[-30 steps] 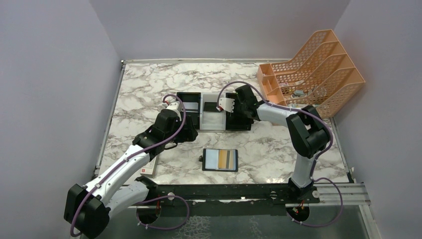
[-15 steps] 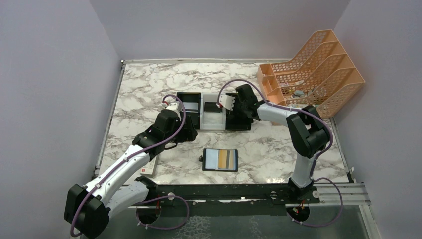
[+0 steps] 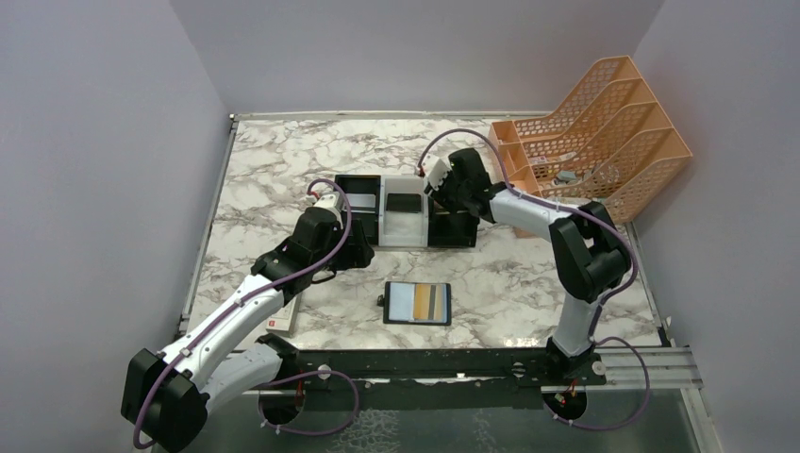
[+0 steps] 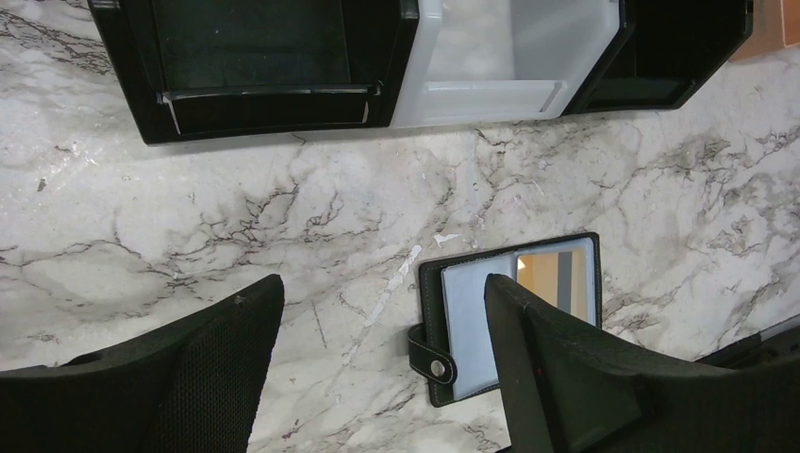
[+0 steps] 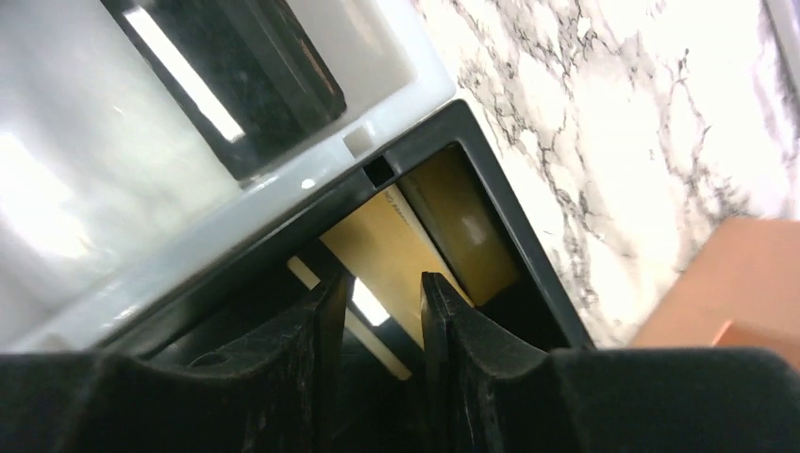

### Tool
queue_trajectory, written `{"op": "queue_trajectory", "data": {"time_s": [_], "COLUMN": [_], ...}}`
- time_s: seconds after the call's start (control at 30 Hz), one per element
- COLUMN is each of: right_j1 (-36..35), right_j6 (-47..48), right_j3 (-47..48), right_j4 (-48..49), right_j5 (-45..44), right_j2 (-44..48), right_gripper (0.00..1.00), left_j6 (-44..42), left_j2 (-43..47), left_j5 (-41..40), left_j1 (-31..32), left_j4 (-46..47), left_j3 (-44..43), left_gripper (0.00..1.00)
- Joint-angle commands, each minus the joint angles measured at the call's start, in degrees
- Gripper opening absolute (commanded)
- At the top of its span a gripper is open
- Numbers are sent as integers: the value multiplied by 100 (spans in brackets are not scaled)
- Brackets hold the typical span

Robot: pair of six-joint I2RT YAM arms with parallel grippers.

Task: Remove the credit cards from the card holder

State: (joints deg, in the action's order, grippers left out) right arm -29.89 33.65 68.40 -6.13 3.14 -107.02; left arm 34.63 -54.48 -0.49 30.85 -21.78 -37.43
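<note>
The card holder (image 3: 418, 303) lies open on the marble near the front; it shows a bluish-grey panel and a gold-tan striped credit card (image 3: 430, 302) in its right pocket. In the left wrist view the card holder (image 4: 462, 330) lies below my left gripper (image 4: 382, 293), which hovers wide open and empty. My right gripper (image 5: 382, 288) hangs over the tray's right black compartment, its jaws a narrow gap apart with nothing between them. A gold card (image 5: 415, 241) lies in that compartment. A dark card (image 3: 404, 202) rests in the white middle compartment.
The black-white-black tray (image 3: 377, 226) sits mid-table. An orange file rack (image 3: 594, 132) stands at the back right. A white box with a red mark (image 3: 281, 319) lies under my left arm. Walls enclose the table on the left, back and right.
My right gripper has moved only slightly and is still over the right black compartment. The dark card stays in the white compartment. The left arm has not moved.
</note>
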Motion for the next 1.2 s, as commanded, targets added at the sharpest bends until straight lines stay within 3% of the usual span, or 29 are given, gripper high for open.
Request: {"op": "queue_trajectory", "data": {"time_s": [0.0, 0.1, 0.2, 0.23, 0.57, 1.17], "right_j1": [27, 27, 31, 30, 29, -32], "right_j6": [-1992, -3278, -4204, -4368, -5005, -5138], "right_j3": [115, 408, 627, 642, 524, 496], "right_j4": [198, -436, -1072, -1192, -1347, -1203], "right_j5": [476, 139, -333, -467, -171, -889], "right_j2": [514, 509, 379, 322, -21, -494], "right_gripper": [33, 25, 4, 1, 1, 1], "left_j6": [58, 45, 86, 98, 123, 106], "left_j2": [75, 73, 93, 107, 146, -10], "left_j5": [-67, -136, -189, -196, -201, -143], "left_j1": [-27, -24, -27, -27, -26, -25], "left_j4": [36, 40, 79, 95, 196, 331], "left_j3": [-35, -67, -64, -63, 31, 52], "left_gripper": [80, 80, 80, 80, 80, 80]}}
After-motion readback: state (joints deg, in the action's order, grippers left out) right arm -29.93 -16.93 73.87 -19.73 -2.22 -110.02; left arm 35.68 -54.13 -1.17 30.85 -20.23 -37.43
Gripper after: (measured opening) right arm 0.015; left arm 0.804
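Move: The gold cards lie in the far half of the right-hand black bin, their middle about 4 cm below the right hand's fingertips, 1 cm ahead and some 2 cm to its right. The white bin's middle is roughly 11 cm left and 2 cm back of that hand; the black box inside it sits about 12 cm left, level with it. From the idle left hand the cards are some 18 cm ahead and 23 cm right. Above the gold cards the right hand lifts about 4 cm, its part-open fingers shutting completely as the wrist swings clockwise some 40 degrees and the fingers tip steeper. It then draws back 3 to 4 cm and sinks about 6 cm into the black bin, bringing the closed tips down just short of the striped card's near edge; contact can't be seen. ##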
